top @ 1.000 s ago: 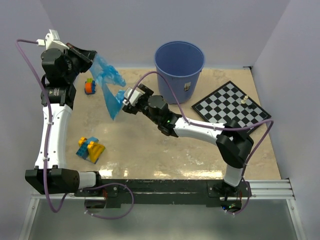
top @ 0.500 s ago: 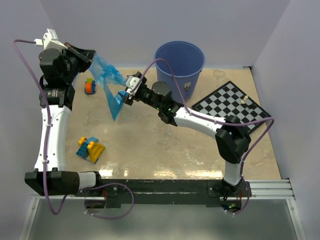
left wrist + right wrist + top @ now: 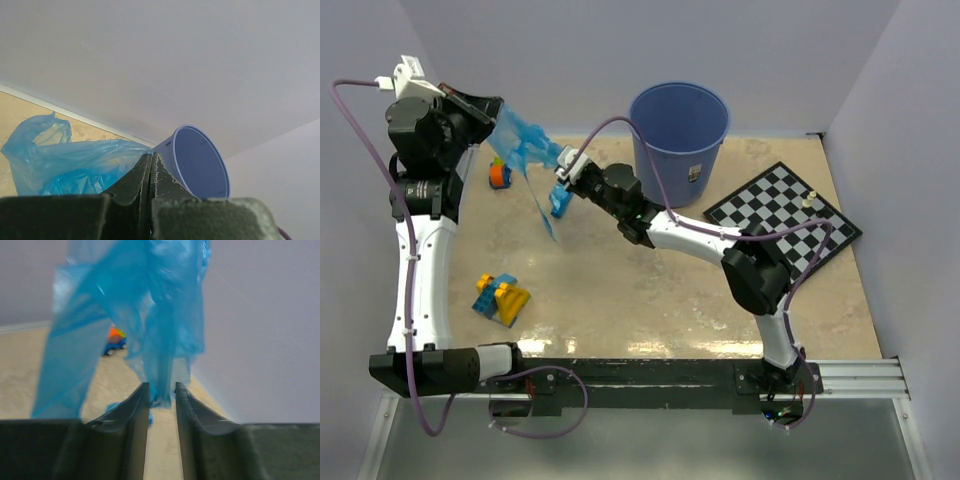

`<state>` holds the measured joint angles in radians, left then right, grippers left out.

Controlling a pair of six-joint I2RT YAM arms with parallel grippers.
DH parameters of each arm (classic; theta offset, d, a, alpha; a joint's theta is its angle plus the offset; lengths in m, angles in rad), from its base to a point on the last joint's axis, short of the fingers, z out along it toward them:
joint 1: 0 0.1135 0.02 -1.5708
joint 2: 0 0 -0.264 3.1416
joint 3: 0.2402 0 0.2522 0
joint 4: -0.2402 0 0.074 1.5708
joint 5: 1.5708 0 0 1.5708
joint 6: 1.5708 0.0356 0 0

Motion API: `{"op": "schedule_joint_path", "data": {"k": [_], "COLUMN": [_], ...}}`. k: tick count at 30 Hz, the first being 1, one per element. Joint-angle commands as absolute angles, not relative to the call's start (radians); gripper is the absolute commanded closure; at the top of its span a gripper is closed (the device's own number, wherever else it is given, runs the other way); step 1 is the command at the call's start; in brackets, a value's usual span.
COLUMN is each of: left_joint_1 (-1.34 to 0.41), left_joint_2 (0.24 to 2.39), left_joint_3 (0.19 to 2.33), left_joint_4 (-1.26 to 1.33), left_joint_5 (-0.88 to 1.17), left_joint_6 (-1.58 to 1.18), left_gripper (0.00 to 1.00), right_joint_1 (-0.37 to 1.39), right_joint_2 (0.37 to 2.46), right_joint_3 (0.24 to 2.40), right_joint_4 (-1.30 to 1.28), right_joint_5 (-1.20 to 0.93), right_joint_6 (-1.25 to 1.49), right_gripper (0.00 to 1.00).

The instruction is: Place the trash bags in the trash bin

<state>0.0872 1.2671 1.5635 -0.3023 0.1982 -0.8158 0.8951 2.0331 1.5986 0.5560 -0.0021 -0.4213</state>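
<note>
A thin translucent blue trash bag (image 3: pixel 525 150) hangs above the back left of the table from my left gripper (image 3: pixel 498 115), which is shut on its top. In the left wrist view the film (image 3: pixel 65 160) spreads left of the closed fingers (image 3: pixel 151 155). My right gripper (image 3: pixel 561 168) is at the bag's lower right part. In the right wrist view its jaws (image 3: pixel 161 385) stand a narrow gap apart, with a strand of the bag (image 3: pixel 145 315) hanging between the tips. The blue trash bin (image 3: pixel 670 170) stands upright at the back centre, right of both grippers, and also shows as a tilted bin (image 3: pixel 200 165).
An orange and blue toy (image 3: pixel 500 173) lies under the bag at the back left. A pile of yellow and blue blocks (image 3: pixel 502 298) sits front left. A chessboard (image 3: pixel 782 215) with a small piece (image 3: pixel 808 200) lies at the right. Walls close in behind and on both sides.
My right arm has stretched up and left to the hanging bag, and its jaws have narrowed around a strand. The left gripper has lifted the bag slightly up and left.
</note>
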Motion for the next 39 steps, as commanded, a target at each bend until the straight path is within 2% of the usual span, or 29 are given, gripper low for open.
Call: {"op": "schedule_joint_path", "data": {"k": [1,2,8,16,32,38,39], "left_joint_1": [0.123,0.138,0.239,0.245,0.259,0.264,0.264], "left_joint_2": [1.224,1.220,1.198,1.203,1.255,1.293,1.299], "left_joint_3": [1.562,1.548,1.448,1.414,1.382,1.356,1.345], "left_joint_4": [-0.301,-0.299,-0.276,-0.264,-0.178,-0.054,-0.017], "left_joint_5": [0.221,0.221,0.271,0.321,0.397,0.598,0.645], "left_joint_6": [-0.787,-0.779,-0.762,-0.720,-0.722,-0.738,-0.739], "left_gripper": [1.00,1.00,1.00,1.00,1.00,1.00,1.00], "right_joint_1": [0.882,0.879,0.822,0.778,0.755,0.755,0.755], "right_joint_2": [2.013,1.991,1.778,1.540,1.355,1.302,1.290], "right_joint_3": [1.640,1.614,1.318,1.036,0.758,0.690,0.701], "right_joint_4": [0.623,0.626,0.630,0.623,0.620,0.582,0.525], "right_joint_5": [0.107,0.109,0.077,0.046,0.084,0.092,0.072], "right_joint_6": [-0.462,-0.488,-0.629,-0.808,-1.012,-1.069,-1.054], "right_gripper": [0.92,1.00,1.00,1.00,1.00,1.00,0.90]}}
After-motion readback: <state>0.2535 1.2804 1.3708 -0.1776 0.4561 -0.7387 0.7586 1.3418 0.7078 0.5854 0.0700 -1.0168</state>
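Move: The blue trash bag already hangs from the left hand, its middle about 11 cm below that hand, 3 to its right and 2 back. From the half-open right hand the bag's middle lies some 5 cm left, 2 ahead and 6 up, with its lower edge at the fingertips. The trash bin stands about 26 cm right of the right hand, 8 ahead and 14 lower, the blue strip 6 ahead, 4 left and 27 below. The right hand edges forward a centimetre or two and shuts its fingers on the bag's lower edge, then sweeps about 22 cm right towards the bin's near side, drawing back 6 and ending 5 lower, while it rolls some 35 degrees with its left side dropping. The left hand keeps its pinch on the other end, shifts left and down about 5 cm each, then eases part-way back right and a little forward while sinking slightly more. ##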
